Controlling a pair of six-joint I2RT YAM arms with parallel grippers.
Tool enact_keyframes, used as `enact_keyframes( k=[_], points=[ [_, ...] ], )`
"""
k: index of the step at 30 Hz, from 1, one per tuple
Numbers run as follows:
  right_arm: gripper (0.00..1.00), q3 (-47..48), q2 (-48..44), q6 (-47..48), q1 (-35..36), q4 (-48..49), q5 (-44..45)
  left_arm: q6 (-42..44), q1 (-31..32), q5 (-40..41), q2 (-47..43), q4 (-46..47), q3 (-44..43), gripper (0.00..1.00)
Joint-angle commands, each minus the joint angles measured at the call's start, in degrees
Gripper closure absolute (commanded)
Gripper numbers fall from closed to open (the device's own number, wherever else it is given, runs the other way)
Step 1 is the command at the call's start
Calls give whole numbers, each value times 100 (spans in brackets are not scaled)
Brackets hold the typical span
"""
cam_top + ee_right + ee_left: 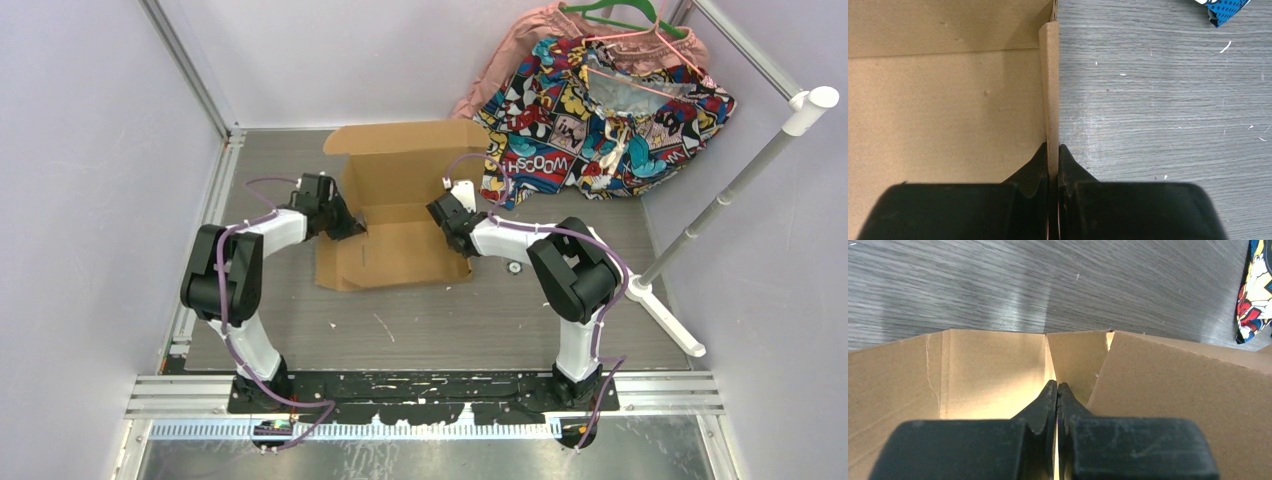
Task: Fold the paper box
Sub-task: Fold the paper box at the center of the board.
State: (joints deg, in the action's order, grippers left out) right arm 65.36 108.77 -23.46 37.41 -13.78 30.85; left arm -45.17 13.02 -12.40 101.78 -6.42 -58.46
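Observation:
The paper box (400, 258) is plain brown cardboard, half raised on the grey table, with its rear lid flap (412, 150) standing up. My left gripper (352, 228) is at the box's left side. In the left wrist view its tips (1057, 385) are pressed together with nothing visible between them, pointing at an inner corner of the box (998, 370). My right gripper (452, 218) is at the box's right side. In the right wrist view it (1053, 146) is shut on the thin upright edge of the right side wall (1049, 85).
A comic-print cloth (600, 110) with a pink garment and hangers lies at the back right, close to the box's rear corner. A white rod stand (735, 185) leans along the right. Metal frame rails (215, 190) border the table's left.

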Motion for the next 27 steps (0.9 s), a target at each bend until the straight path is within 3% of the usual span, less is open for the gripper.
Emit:
enact_keyframes(
  k=[1,14,27],
  points=[
    [99,-133,352,-123,62,-352,-238,-207,103,296,71,764,-19,100],
    [99,-87,384,-99,65,-373,-248,-111,105,533,310,994,-253,100],
    [99,-21,452,-79,-22,-409,-235,632,62,1062,-1500,-653,-413,100]
  ],
)
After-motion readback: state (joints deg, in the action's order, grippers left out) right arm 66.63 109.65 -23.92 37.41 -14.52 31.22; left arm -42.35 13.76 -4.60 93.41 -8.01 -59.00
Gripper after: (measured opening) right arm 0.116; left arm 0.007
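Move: The left hand's shut fingers are inside the far left corner of the paper box; the corner tab is about 2 cm ahead and 1 cm to the left, roughly level. From this hand the back wall's middle is some 5 cm ahead, 10 cm right and 2 cm higher, and the low left wall's middle about 5 cm back, 6 cm left and 2 cm lower. From the right hand, whose fingers already hold the right wall, the tab is roughly 20 cm left and 4 cm ahead. With fingers kept shut, the left hand pushes forward about 2.5 cm into the far left corner against the tab and the foot of the back wall, sinking nearly 1 cm on the way. It then reverses and lifts quickly, some 6 cm up with a slight draw back and to the left, tipping its fingers up a little and coming clear above the corner, while the right hand stays put and keeps its pinch on the right wall. ##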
